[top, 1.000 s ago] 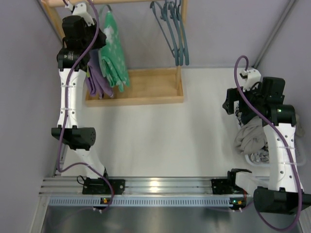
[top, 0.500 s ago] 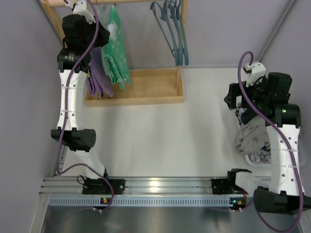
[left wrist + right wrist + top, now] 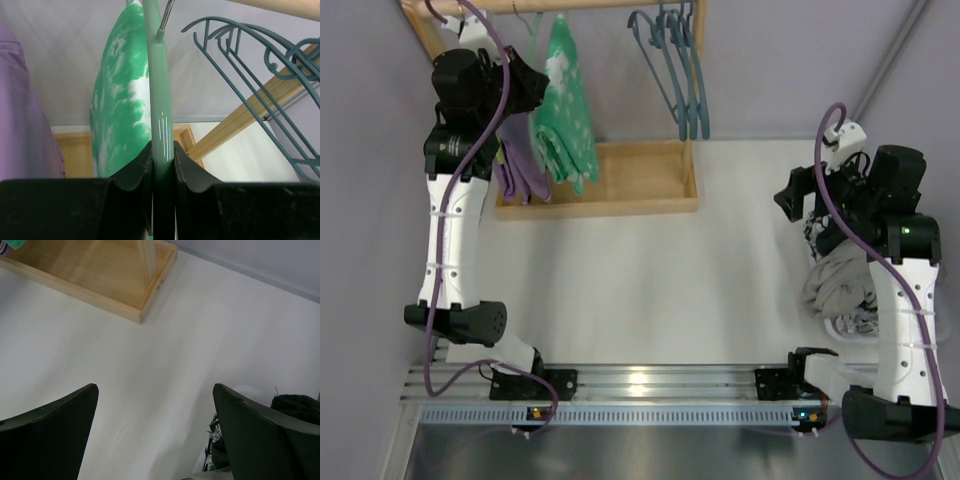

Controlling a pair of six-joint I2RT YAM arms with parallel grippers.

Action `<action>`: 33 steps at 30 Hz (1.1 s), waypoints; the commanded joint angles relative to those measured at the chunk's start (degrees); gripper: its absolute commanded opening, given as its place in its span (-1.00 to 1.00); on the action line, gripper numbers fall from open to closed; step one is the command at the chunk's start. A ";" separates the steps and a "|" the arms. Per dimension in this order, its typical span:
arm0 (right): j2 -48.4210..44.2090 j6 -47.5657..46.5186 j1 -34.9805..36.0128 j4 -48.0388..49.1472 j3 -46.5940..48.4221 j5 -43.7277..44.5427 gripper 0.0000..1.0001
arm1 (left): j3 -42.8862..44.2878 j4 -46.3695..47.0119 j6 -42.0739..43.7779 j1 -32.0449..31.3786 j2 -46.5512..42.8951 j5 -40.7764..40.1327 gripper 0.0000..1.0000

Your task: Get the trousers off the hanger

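Observation:
The mint-green trousers [image 3: 566, 110] with white blotches hang on a pale green hanger [image 3: 161, 100] from the wooden rail [image 3: 600, 4] at the back left. My left gripper [image 3: 526, 84] is shut on that hanger's arm just below its metal hook; the left wrist view shows both fingers [image 3: 140, 167] pressed against it, with the green trousers [image 3: 117, 115] right behind. The lilac trousers [image 3: 521, 165] hang to the left, under my left arm, and fill the left edge [image 3: 25, 120] of that view. My right gripper [image 3: 155, 390] stands wide open over bare table at the right.
Several empty teal hangers [image 3: 680, 70] hang further right on the rail, clear of my left gripper [image 3: 260, 80]. The rack's wooden base tray [image 3: 640, 180] lies below. A grey-and-dark laundry heap [image 3: 838, 285] sits at the right edge, beside my right gripper [image 3: 295, 410].
My left arm has shifted left and upward with the hanger, and the mint-green trousers have swung out to the right. The right arm has risen a little.

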 commanded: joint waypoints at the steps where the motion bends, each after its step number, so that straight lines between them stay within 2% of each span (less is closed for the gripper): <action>1: -1.19 -0.41 1.72 6.15 3.20 -3.85 0.99 | -2.59 17.80 -2.28 -0.37 -9.88 2.21 -1.00; 5: -0.92 -0.67 5.31 8.86 2.16 -5.61 0.98 | -12.16 17.89 -3.25 -1.16 -15.25 2.39 -1.00; 13: -0.75 2.75 15.86 20.73 -0.22 0.80 0.99 | -22.46 17.72 -6.15 -1.95 -23.95 3.45 -1.00; 17: 1.00 5.21 25.60 26.97 -0.83 7.21 0.99 | -25.36 17.45 -8.25 -1.95 -27.46 2.48 -1.00; 19: 1.54 5.48 29.30 31.09 -1.27 13.53 0.99 | -27.20 17.28 -9.49 -2.04 -28.26 1.52 -1.00; 24: 5.22 -1.62 48.11 41.39 -3.30 31.26 0.99 | -28.89 14.91 -11.60 -2.13 -29.41 -0.94 -1.00; 25: 6.36 -2.07 52.48 43.23 -3.21 32.79 0.99 | -28.80 14.29 -11.78 -2.22 -29.41 -1.65 -1.00; 29: 13.82 -3.66 60.76 53.33 -2.51 37.28 0.99 | -28.62 9.99 -13.44 -2.39 -28.53 -5.42 -1.00; 33: 18.58 -4.00 67.54 59.14 -3.64 41.22 0.99 | -27.31 3.75 -14.85 -2.92 -27.21 -8.84 -1.00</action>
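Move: The left gripper already holds the green hanger by its near shoulder. The green trousers on it hang about 10 cm ahead, 3 cm to the right and 12 cm below that hand. The purple trousers hang level with them, some 10 cm to their left, and the empty grey hangers some 24 cm to their right, 2 cm farther out. From the empty right gripper the green trousers lie about 43 cm to the left, 17 cm ahead and 6 cm higher. Keep the left gripper shut on the hanger's shoulder and draw it back about 11 cm from the rail, sinking some 6 cm as you go. Meanwhile swing the wide-open right gripper roughly 32 cm left towards the green trousers, rising first and easing down late, while its fingers turn counter-clockwise and tip up by nearly 30 degrees each; stop short of the cloth. ##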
